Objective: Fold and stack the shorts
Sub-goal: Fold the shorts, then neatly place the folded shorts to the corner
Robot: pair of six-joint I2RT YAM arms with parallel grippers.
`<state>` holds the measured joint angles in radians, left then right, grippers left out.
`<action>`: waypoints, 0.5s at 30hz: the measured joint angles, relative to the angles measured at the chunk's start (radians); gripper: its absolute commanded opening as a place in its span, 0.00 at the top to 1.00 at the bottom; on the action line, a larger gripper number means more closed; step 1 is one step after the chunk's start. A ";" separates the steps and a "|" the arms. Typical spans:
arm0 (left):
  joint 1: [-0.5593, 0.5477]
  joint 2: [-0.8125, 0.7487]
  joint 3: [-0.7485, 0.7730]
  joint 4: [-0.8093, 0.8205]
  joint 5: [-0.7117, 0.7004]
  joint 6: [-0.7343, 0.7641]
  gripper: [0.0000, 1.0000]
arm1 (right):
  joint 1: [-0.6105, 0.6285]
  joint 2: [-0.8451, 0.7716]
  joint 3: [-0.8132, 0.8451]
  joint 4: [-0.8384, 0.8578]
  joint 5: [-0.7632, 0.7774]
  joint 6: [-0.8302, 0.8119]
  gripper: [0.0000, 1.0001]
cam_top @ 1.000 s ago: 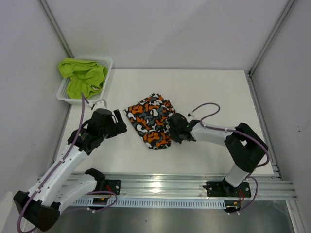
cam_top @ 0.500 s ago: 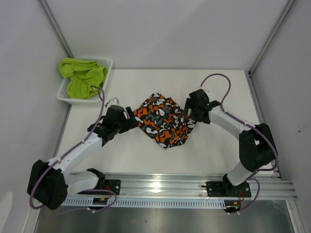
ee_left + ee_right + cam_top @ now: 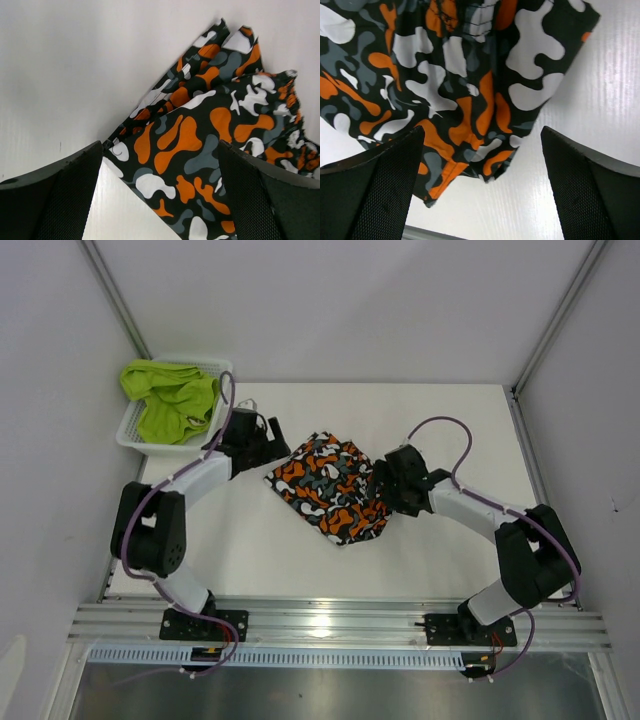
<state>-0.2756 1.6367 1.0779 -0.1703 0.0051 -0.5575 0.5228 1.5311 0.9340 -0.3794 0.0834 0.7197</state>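
The camouflage shorts (image 3: pixel 330 488) lie folded in a rough diamond at the middle of the white table (image 3: pixel 460 425). My left gripper (image 3: pixel 274 446) stands open at their far left corner. In the left wrist view the patterned cloth (image 3: pixel 210 125) spreads below and between the wide fingers (image 3: pixel 55 200), which do not pinch it. My right gripper (image 3: pixel 385 486) is open at the right edge of the shorts. In the right wrist view the cloth's near edge (image 3: pixel 445 80) lies ahead of the spread fingers (image 3: pixel 592 190), with bare table between them. The lime green shorts (image 3: pixel 170 400) sit crumpled in the basket.
A white mesh basket (image 3: pixel 224 371) stands at the table's far left corner, close behind my left arm. Metal frame posts rise at both back corners. A rail (image 3: pixel 330 618) runs along the near edge.
My right gripper has opened and let go of the camouflage shorts, which now lie flatter and further right. My left arm has swung up to their far left corner.
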 measured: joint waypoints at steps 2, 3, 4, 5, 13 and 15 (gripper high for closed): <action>0.001 0.055 0.036 -0.011 0.021 0.038 0.05 | 0.011 0.008 0.000 0.020 0.002 0.016 0.04; 0.000 0.076 0.051 -0.017 0.031 0.053 0.06 | 0.014 0.016 0.000 0.032 0.001 0.023 0.06; 0.000 0.095 0.064 -0.019 0.044 0.071 0.06 | 0.018 0.027 0.000 0.042 0.001 0.029 0.08; -0.001 0.107 0.070 -0.019 0.055 0.089 0.06 | 0.019 0.041 0.000 0.053 0.000 0.035 0.24; -0.002 0.113 0.070 -0.027 0.119 0.152 0.09 | 0.018 0.103 -0.012 0.094 -0.021 0.038 0.81; -0.002 0.117 0.070 -0.027 0.130 0.154 0.10 | 0.008 0.109 -0.012 0.098 -0.028 0.029 0.89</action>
<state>-0.2771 1.7542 1.1481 -0.1970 0.1352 -0.4030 0.5308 1.6398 0.9218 -0.2810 0.0555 0.7486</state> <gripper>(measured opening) 0.917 0.192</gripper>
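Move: The right hand hangs open over the shorts' right edge, which lies about 4 cm below its fingers and 1 cm to the left. The shorts' near corner is some 11 cm left and 9 cm back from this hand. For the open left hand, the shorts' left corner is roughly 8 cm down, 2 cm back and 1 cm left; their far corner is about 14 cm right and 9 cm ahead, the white basket some 24 cm left and 17 cm ahead. The right fingers close from wide open to nearly shut, pinching the shorts' right edge as the hand sinks about 3 cm onto the cloth and eases a little left. The left hand, still wide open, drops some 2.5 cm towards the shorts' left corner while drifting 2 cm right and turning about 10 degrees clockwise, then hovers there. ##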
